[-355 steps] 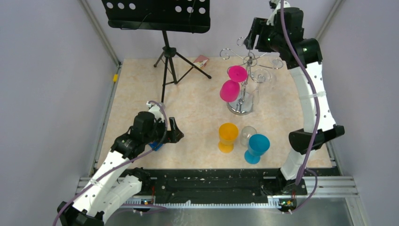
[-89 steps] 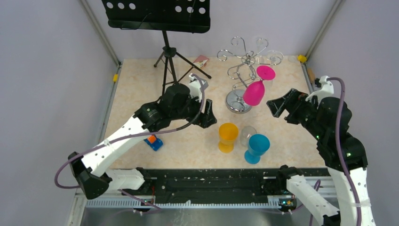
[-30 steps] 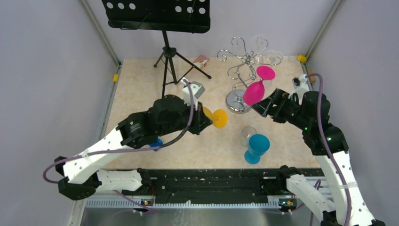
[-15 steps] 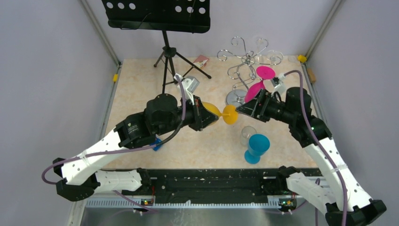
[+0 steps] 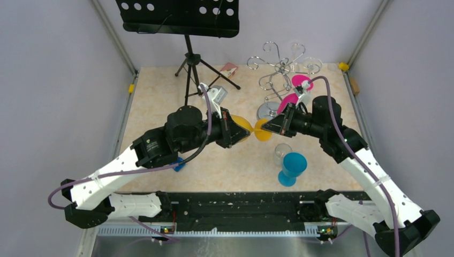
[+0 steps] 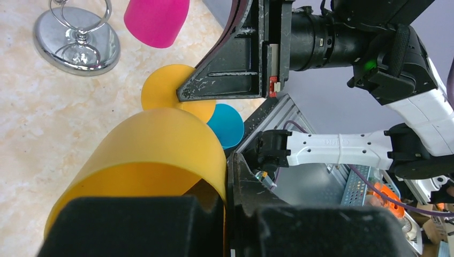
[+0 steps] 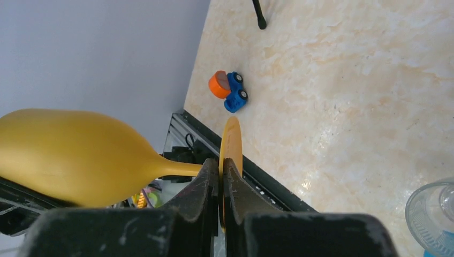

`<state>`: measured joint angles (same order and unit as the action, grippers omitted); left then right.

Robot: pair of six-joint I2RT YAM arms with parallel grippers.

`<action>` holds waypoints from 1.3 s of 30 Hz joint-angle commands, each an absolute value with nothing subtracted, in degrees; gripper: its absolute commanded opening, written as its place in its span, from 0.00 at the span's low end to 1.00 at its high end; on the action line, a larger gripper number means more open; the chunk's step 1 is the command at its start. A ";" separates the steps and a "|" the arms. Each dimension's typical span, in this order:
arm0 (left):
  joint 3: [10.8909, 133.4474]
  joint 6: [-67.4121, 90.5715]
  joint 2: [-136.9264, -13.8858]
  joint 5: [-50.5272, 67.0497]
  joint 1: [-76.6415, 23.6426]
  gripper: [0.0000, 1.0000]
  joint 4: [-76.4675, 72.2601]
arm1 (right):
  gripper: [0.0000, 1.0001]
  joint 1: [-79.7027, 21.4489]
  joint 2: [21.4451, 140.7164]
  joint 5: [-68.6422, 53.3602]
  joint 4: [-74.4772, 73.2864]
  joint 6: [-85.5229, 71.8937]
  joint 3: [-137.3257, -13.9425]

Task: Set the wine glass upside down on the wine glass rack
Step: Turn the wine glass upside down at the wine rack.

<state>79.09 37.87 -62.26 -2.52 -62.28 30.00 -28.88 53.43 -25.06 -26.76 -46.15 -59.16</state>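
The yellow wine glass (image 5: 250,128) lies sideways in the air between both arms. My left gripper (image 5: 235,133) is shut on the rim of its bowl (image 6: 155,144), one finger inside and one outside. My right gripper (image 5: 263,128) is shut on the glass's foot disc (image 7: 231,142), the jaws pinching its edge just beyond the stem. The chrome wine glass rack (image 5: 278,67) stands at the back right on its round base (image 6: 77,40). A pink glass (image 5: 292,96) hangs upside down from it, partly behind my right arm.
A blue glass (image 5: 293,166) and a clear glass (image 5: 281,152) stand below the held glass. A black tripod music stand (image 5: 187,53) is at the back left, a pink card (image 5: 229,68) beside it. A blue and orange toy car (image 7: 229,91) lies near the left arm.
My right gripper has moved left onto the yellow glass's foot and shut on it. The left gripper now holds the bowl, with the glass shifted slightly right.
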 commanded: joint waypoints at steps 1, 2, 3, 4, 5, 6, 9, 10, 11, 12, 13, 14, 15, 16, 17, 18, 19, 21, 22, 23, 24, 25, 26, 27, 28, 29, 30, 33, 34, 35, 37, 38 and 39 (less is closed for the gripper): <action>80.44 38.75 -60.36 -2.14 -62.32 0.00 25.00 | 0.00 -29.09 53.50 -23.04 -25.33 -45.90 -61.71; 80.22 38.79 -60.19 -2.28 -62.36 0.00 25.11 | 0.00 -29.09 53.15 -22.22 -25.66 -45.72 -61.78; 80.09 38.90 -60.25 -2.22 -62.33 0.01 25.36 | 0.00 -29.09 52.85 -21.30 -25.82 -45.47 -61.96; 80.15 38.93 -60.25 -2.12 -62.32 0.06 25.85 | 0.00 -29.09 52.40 -20.59 -25.36 -45.02 -61.90; 80.20 38.94 -60.30 -2.00 -62.39 0.13 26.54 | 0.00 -29.09 51.96 -20.12 -24.46 -44.60 -61.52; 80.36 39.03 -60.44 -1.95 -62.35 0.23 27.45 | 0.00 -29.09 51.45 -19.68 -23.77 -44.38 -61.05; 80.95 40.11 -60.51 -2.84 -62.38 0.51 31.24 | 0.00 -29.09 50.77 -18.58 -22.67 -42.78 -60.17; 81.18 40.24 -60.43 -3.09 -62.36 0.58 32.66 | 0.00 -29.09 50.64 -17.90 -22.88 -42.12 -60.11; 81.58 40.17 -60.27 -3.28 -62.36 0.64 34.12 | 0.00 -29.09 50.55 -17.43 -23.67 -41.07 -60.31; 82.07 40.17 -60.22 -3.52 -62.34 0.68 35.84 | 0.00 -29.09 50.58 -16.69 -25.09 -39.33 -60.99; 82.53 40.12 -60.01 -3.66 -62.32 0.71 37.45 | 0.00 -29.09 50.69 -15.20 -26.90 -37.48 -61.75; 82.69 40.07 -59.69 -3.75 -62.34 0.74 38.65 | 0.00 -29.09 50.63 -13.85 -28.38 -35.69 -62.45; 82.71 40.01 -59.29 -3.78 -62.39 0.77 39.87 | 0.00 -29.09 50.55 -12.78 -29.69 -34.03 -63.00; 82.71 40.04 -58.97 -3.78 -62.37 0.78 41.16 | 0.00 -29.14 50.38 -11.97 -30.55 -31.91 -63.36; 82.71 40.19 -58.62 -3.58 -62.34 0.78 42.47 | 0.00 -29.10 49.93 -11.28 -31.42 -30.36 -63.63; 82.64 40.20 -58.44 -2.84 -62.32 0.78 43.58 | 0.00 -29.11 49.80 -10.62 -32.41 -28.91 -64.08; 82.31 40.04 -58.11 -1.45 -62.30 0.79 44.54 | 0.00 -29.10 49.56 -10.03 -33.36 -27.43 -64.71; 81.16 40.44 -57.26 1.69 -62.29 0.79 45.41 | 0.00 -29.09 49.42 -8.71 -35.29 -24.24 -66.05; 80.34 40.88 -56.62 2.85 -62.25 0.79 45.47 | 0.00 -29.09 49.44 -8.40 -36.13 -22.74 -66.77; 79.39 41.41 -55.99 3.74 -62.29 0.79 45.32 | 0.00 -29.09 49.48 -8.18 -36.75 -21.29 -67.32; 77.95 41.99 -55.31 5.10 -62.23 0.79 44.78 | 0.00 -29.09 49.60 -8.26 -36.88 -19.66 -67.84; 76.99 42.49 -54.69 6.28 -62.15 0.80 44.21 | 0.00 -29.09 49.60 -8.49 -36.72 -18.45 -68.15; 76.30 43.11 -54.26 7.31 -61.90 0.80 43.70 | 0.00 -29.09 49.65 -9.21 -36.40 -17.31 -68.32; 75.59 43.51 -53.97 8.43 -61.69 0.80 43.23 | 0.00 -29.09 49.72 -10.35 -35.89 -16.11 -68.45; 75.17 43.66 -53.68 9.56 -61.37 0.80 42.65 | 0.00 -29.09 49.69 -11.26 -35.15 -15.19 -68.43; 74.78 43.91 -53.54 10.71 -61.12 0.81 42.06 | 0.00 -29.09 49.54 -11.72 -34.46 -14.68 -68.33; 74.42 44.17 -53.32 11.72 -60.77 0.83 41.23 | 0.00 -29.09 49.38 -12.21 -33.67 -14.04 -67.99; 73.17 45.36 -52.83 16.14 -59.07 0.88 37.62 | 0.00 -29.09 49.01 -13.07 -31.64 -11.57 -66.91; 72.76 45.96 -52.77 18.13 -58.34 0.88 36.13 | 0.00 -29.09 49.08 -13.21 -31.25 -10.58 -66.78; 72.32 46.49 -52.91 20.39 -57.37 0.88 34.84 | 0.00 -29.11 49.17 -13.34 -31.13 -8.96 -66.73; 71.23 48.24 -53.16 25.36 -54.86 0.89 31.36 | 0.00 -29.09 49.42 -13.40 -31.15 -6.47 -66.67; 70.35 49.49 -53.25 28.11 -53.19 0.89 29.18 | 0.00 -29.09 49.54 -13.55 -31.33 -5.04 -66.59; 69.25 51.35 -53.18 31.22 -51.35 0.89 26.88 | 0.00 -29.09 49.69 -13.61 -31.54 -3.88 -66.63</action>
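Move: Both hands hold the yellow wine glass, the right by its foot. The rack's top is about 20 cm ahead of the right hand, 6 cm to its right and some 5 cm higher. The hanging pink glass is roughly 12 cm ahead, 10 cm right, near hand height. On the table, some 23 cm below, the clear glass stands 2 cm ahead and 10 cm right. From the left hand, the yellow glass's middle lies about 4 cm ahead, 3 cm right and 4 cm below. Backwards, with some left and down, the left hand withdraws about 7 cm from the yellow glass after its fingers open and let go of the bowl. The right hand keeps its pinch on the foot, shifts some 5 cm right and a little forward towards the rack, and rolls about 35 degrees around its finger line, counter-clockwise seen from behind the hand, swinging the bowl down. ##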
